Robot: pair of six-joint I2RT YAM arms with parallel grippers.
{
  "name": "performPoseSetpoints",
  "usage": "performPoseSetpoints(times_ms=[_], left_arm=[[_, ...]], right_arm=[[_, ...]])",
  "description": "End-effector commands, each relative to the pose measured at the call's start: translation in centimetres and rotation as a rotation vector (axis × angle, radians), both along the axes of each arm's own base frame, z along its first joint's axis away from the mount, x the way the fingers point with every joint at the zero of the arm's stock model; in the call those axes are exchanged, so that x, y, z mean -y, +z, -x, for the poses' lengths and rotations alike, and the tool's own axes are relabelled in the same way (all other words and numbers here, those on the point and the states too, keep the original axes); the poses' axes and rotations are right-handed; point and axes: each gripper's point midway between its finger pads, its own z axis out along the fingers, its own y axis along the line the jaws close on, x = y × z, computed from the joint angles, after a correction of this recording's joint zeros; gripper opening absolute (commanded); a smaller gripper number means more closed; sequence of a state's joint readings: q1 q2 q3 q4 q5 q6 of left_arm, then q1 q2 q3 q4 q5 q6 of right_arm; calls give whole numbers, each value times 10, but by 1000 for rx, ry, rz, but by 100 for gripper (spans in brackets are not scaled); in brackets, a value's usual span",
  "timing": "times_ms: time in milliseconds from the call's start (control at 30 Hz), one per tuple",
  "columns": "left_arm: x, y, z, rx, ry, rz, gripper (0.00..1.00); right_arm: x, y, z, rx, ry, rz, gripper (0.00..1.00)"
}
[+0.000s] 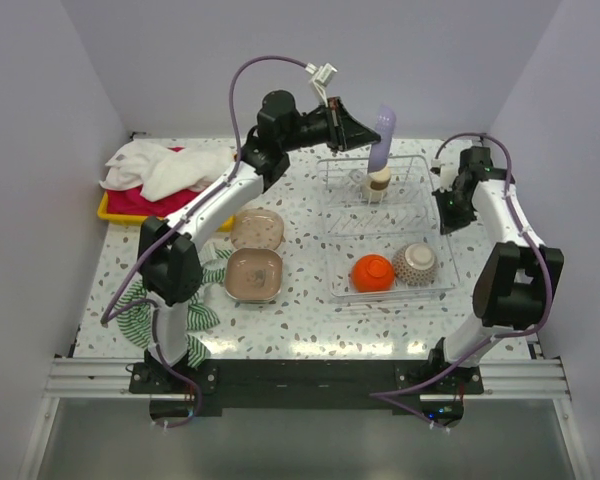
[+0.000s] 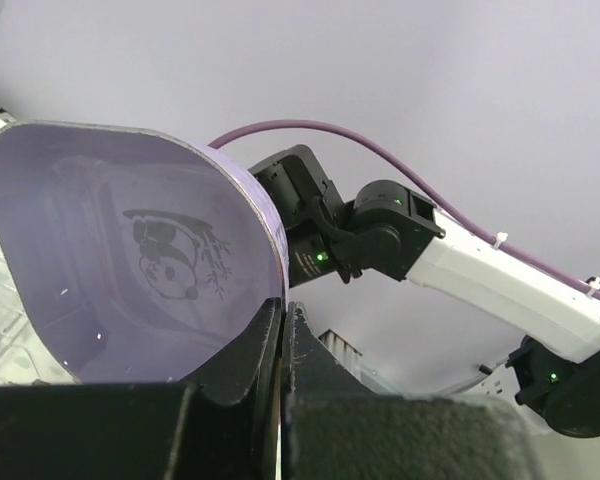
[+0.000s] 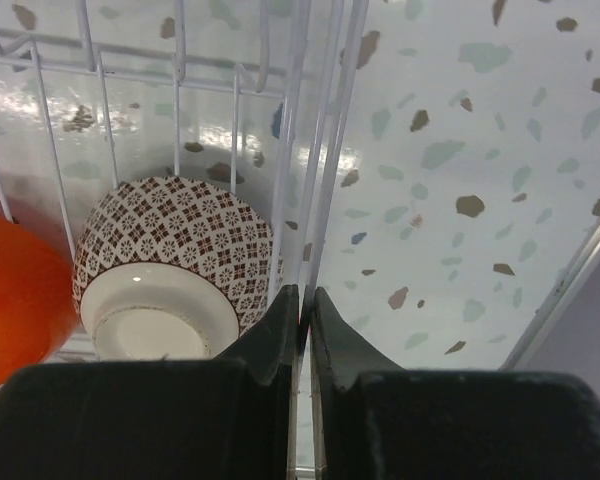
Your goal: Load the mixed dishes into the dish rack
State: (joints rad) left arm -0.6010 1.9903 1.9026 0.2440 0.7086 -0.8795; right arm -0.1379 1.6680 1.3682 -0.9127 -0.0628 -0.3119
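My left gripper (image 1: 365, 132) is shut on the rim of the lilac plate (image 1: 383, 135), holding it upright over the back of the dish rack (image 1: 428, 185). In the left wrist view the plate (image 2: 130, 260) shows a panda drawing, and the gripper (image 2: 283, 320) pinches its edge. A beige cup (image 1: 379, 185) stands in the rack just below the plate. At the rack's front lie an orange bowl (image 1: 372, 272) and an upturned patterned bowl (image 1: 414, 263). My right gripper (image 1: 446, 212) is shut on the rack's right rim wire (image 3: 325, 150), beside the patterned bowl (image 3: 175, 260). Two tan plates (image 1: 257, 229) (image 1: 253, 274) sit on the table left of the rack.
A yellow tray (image 1: 110, 212) with white and red towels stands at the back left. A green striped cloth (image 1: 170, 300) lies at the front left by the left arm's base. Walls close in the table on three sides.
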Motion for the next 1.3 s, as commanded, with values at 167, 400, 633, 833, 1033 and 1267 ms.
performPoseSetpoints(times_ms=[167, 400, 633, 833, 1033, 1267], left_arm=[[-24, 0, -16, -55, 139, -46, 0], [32, -39, -3, -238, 29, -5, 0], [73, -72, 3, -376, -28, 20, 0], [95, -89, 11, -444, -78, 56, 0], [99, -90, 10, -476, -107, 102, 0], [99, -69, 9, -506, -130, 166, 0]], right_arm=[[-33, -8, 19, -57, -32, -103, 37], [-21, 50, 9, 47, -54, -81, 61], [11, 92, 9, 135, -229, -125, 63], [25, 100, 16, 151, -266, -93, 63], [28, 93, 31, 128, -274, -64, 63], [32, 89, 44, 104, -278, -26, 63]])
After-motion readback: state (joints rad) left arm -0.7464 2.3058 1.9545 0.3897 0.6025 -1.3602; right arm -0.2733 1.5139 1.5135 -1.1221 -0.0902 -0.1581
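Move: The left gripper still holds the purple plate by its edge, high over the dish rack. The free slots behind the patterned bowl lie about 11 cm to its right, 3 cm farther out and 35 cm below. The patterned bowl is 12 cm right and 9 cm back, the orange bowl 2 cm right and 12 cm back, and the tan cup 3 cm right and 9 cm ahead. The right fingers are on the rack's right side rim, with the patterned bowl some 6 cm left, 5 cm back and 7 cm below. Bring the left gripper, plate kept pinched, down and to the right over the rack's right side: about 15 cm down and 10 across, then back up 4. Roll it some 30 degrees on the way so its forward side dips. Meanwhile push the rack's side rim slightly left with the right hand, open and let go, rise about 9 cm and swing right, then ease back a little. ##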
